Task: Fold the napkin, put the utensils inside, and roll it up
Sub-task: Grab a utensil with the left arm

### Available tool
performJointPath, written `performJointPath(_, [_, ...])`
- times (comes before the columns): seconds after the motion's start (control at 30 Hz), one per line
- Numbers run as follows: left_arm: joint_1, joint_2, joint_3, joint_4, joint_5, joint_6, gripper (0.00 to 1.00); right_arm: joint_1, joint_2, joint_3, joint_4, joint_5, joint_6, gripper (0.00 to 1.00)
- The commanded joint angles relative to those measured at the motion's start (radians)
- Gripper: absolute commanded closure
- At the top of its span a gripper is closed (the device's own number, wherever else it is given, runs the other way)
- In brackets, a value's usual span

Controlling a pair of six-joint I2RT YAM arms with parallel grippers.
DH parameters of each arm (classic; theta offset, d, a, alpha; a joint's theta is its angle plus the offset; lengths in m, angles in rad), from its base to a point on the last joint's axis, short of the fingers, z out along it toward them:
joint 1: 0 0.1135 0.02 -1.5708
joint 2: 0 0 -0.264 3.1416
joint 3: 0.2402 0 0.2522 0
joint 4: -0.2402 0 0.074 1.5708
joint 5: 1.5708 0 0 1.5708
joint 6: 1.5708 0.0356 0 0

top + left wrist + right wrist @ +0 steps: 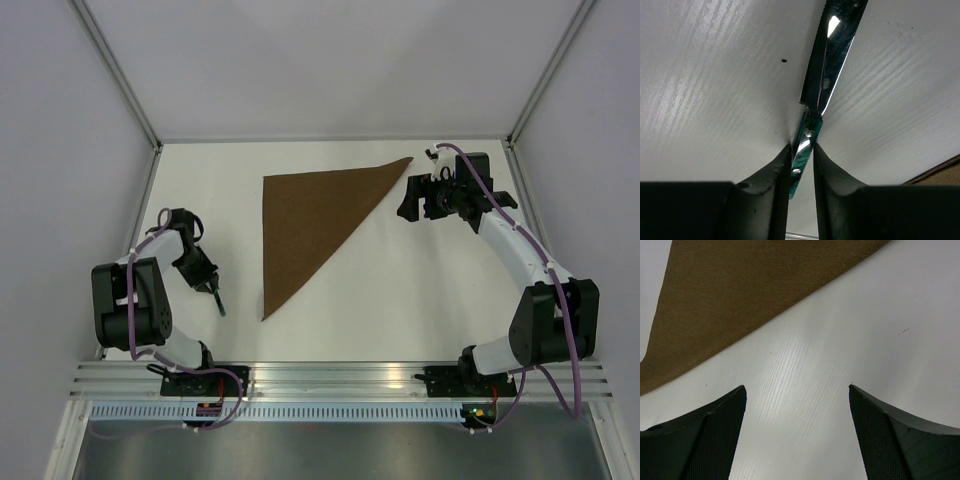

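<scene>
The napkin (310, 225) is a dark brown cloth lying as a triangle on the white table (400, 290), its long edge running from the far right corner to the near tip. Left of that tip lies the knife (217, 300). In the left wrist view its shiny blade (827, 55) points away and its dark greenish riveted handle sits between the fingertips. My left gripper (802, 147) is shut on that handle, low over the table. My right gripper (410, 196) hovers open just right of the napkin's far corner, with the napkin (750, 290) ahead of it and nothing between its fingers.
Grey walls and metal frame posts close in the table on the left, right and back. An aluminium rail (340, 380) carrying both arm bases runs along the near edge. A brown napkin edge (940, 172) shows at the right of the left wrist view.
</scene>
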Motion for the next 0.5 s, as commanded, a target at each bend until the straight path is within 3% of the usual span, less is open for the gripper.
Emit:
performJointPath(0.0, [-0.004, 0.038, 0.013, 0.026, -0.035, 0.029, 0.72, 0.003, -0.008, 0.010, 0.003, 0.014, -0.002, 0.12])
performJointPath(0.17, [-0.004, 0.049, 0.057, 0.014, -0.026, 0.063, 0.98, 0.003, -0.014, 0.011, 0.000, 0.009, -0.005, 0.12])
performJointPath(0.4, [-0.014, 0.018, 0.275, -0.019, 0.129, 0.202, 0.98, 0.003, -0.027, 0.022, -0.005, -0.009, -0.011, 0.12])
performJointPath(0.47, [-0.071, 0.014, 0.385, -0.029, 0.155, 0.245, 0.98, 0.003, -0.037, 0.023, -0.005, -0.015, -0.017, 0.12])
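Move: The knife lies at the left hand, its handle already between the still-open fingertips and its middle barely 1 cm ahead at fingertip height; the blade points forward and slightly left. The folded napkin's middle is about 18 cm ahead and 23 cm to the right of this hand, with its near corner some 7 cm back and 12 cm right. From the right hand, the knife lies roughly 13 cm back, 47 cm left and 16 cm lower. Staying low over the table at first, the left hand closes its fingers and pinches the knife by its handle. It then sweeps forward about 6.5 cm, along the napkin's left side, and climbs some 4.5 cm as it speeds up, the fingers keeping their grip while the wrist tips them forward and turns slightly clockwise, around 10 degrees. ##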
